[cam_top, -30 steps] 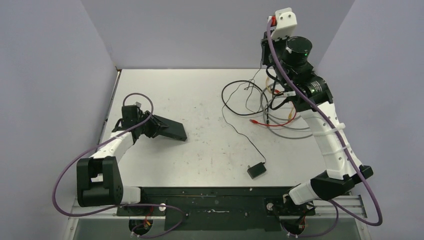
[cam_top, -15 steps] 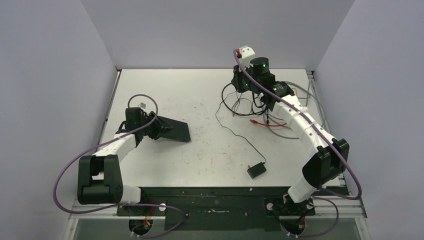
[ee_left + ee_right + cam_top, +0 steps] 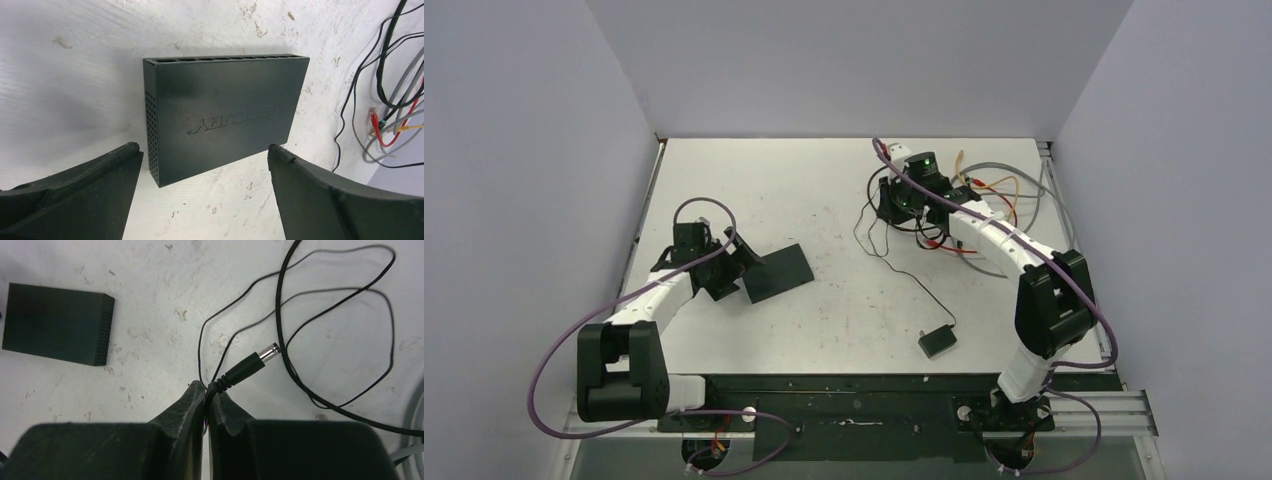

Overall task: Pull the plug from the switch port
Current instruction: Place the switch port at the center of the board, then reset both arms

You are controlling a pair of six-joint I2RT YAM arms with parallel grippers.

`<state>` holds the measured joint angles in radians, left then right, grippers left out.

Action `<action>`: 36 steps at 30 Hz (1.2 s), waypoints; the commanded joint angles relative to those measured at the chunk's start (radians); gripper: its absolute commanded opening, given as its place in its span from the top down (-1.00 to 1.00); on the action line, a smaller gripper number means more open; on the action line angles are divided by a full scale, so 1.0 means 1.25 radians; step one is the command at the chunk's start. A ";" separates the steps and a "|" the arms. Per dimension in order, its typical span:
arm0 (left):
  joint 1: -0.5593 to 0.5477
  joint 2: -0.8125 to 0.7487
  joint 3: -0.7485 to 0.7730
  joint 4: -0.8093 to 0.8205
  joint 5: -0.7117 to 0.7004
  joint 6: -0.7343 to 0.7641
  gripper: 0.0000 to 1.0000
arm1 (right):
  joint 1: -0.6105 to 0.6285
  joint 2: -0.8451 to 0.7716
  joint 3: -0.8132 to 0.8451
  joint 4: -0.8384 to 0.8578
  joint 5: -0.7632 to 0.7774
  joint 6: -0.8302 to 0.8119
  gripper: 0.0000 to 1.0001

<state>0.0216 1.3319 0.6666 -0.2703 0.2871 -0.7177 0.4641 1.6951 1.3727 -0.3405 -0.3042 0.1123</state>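
The switch (image 3: 780, 271) is a flat black box lying logo-up on the table, left of centre. The sockets along its far edge (image 3: 225, 59) hold nothing. My left gripper (image 3: 736, 268) stands open just short of the near edge of the switch (image 3: 225, 115), both fingers off it. The plug (image 3: 250, 363), a black barrel with a metal tip, is free of the switch and sticks out from my right gripper (image 3: 207, 388). That gripper is shut on the cord's strain relief right behind the plug. My right gripper (image 3: 896, 204) hangs low over the back right of the table.
A small black adapter block (image 3: 937, 340) lies front right, and its thin black cord (image 3: 904, 270) loops up to the right gripper. A tangle of grey, red and orange cables (image 3: 996, 205) covers the back right. Walls close in on both sides.
My left gripper opened and let go of the switch, which now lies flat. The right arm swung down and left from high at the back, carrying the plug.
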 commanded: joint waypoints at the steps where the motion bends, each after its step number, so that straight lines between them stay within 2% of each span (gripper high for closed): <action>1: 0.013 -0.039 0.055 -0.049 -0.045 0.044 -0.92 | -0.006 0.011 -0.042 0.024 -0.039 0.007 0.88; 3: 0.016 -0.050 0.065 -0.068 -0.056 0.053 -0.92 | -0.006 0.013 -0.067 0.020 -0.032 0.004 0.77; 6: 0.017 -0.068 0.081 -0.087 -0.067 0.065 -0.92 | -0.007 0.017 -0.099 0.008 0.002 0.006 0.51; 11: 0.020 -0.104 0.106 -0.089 -0.078 0.074 -0.92 | -0.007 -0.003 -0.133 -0.017 0.056 0.012 0.00; 20: 0.023 -0.166 0.140 -0.056 -0.106 0.071 -0.92 | -0.013 -0.121 -0.209 -0.022 0.160 0.040 -0.95; 22: 0.025 -0.191 0.144 -0.042 -0.137 0.052 -0.92 | -0.013 -0.159 -0.232 -0.012 0.172 0.039 -0.80; 27: 0.027 -0.245 0.123 0.034 -0.220 -0.003 -0.92 | -0.015 -0.246 -0.285 0.013 0.239 0.053 -0.79; 29: 0.027 -0.266 0.115 0.034 -0.285 -0.023 -0.92 | -0.016 -0.293 -0.318 0.050 0.276 0.060 -0.79; 36: 0.027 -0.324 0.062 0.008 -0.510 -0.037 -0.92 | -0.017 -0.454 -0.536 0.381 0.330 0.026 -0.79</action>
<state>0.0483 0.9707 0.7761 -0.2871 -0.1490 -0.7460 0.4503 1.2228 0.8108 -0.1608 0.0166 0.1665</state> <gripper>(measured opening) 0.960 0.897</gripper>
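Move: The switch port already lies flat on the table, its middle about 6 cm to the right of the open left hand, 1 cm ahead and 4 cm below; from the right hand it is some 26 cm left, 8 cm back. The right hand holds the black power plug over a bare table spot about 4 cm back, 3 cm right and 16 cm below. The red connector lies 11 cm to its right, level with it, and the black cable loop 12 cm ahead, 8 cm right. The right hand lets go of the power plug: it sinks about 9 cm while drawing back and to the right, its shut fingers opening wide on the way, then rises some 7 cm and keeps drifting right. Meanwhile the empty left hand, fingers still wide open, climbs about 14 cm up and 8 cm left away from the switch port, its fingertips tilting up and swinging counter-clockwise. ##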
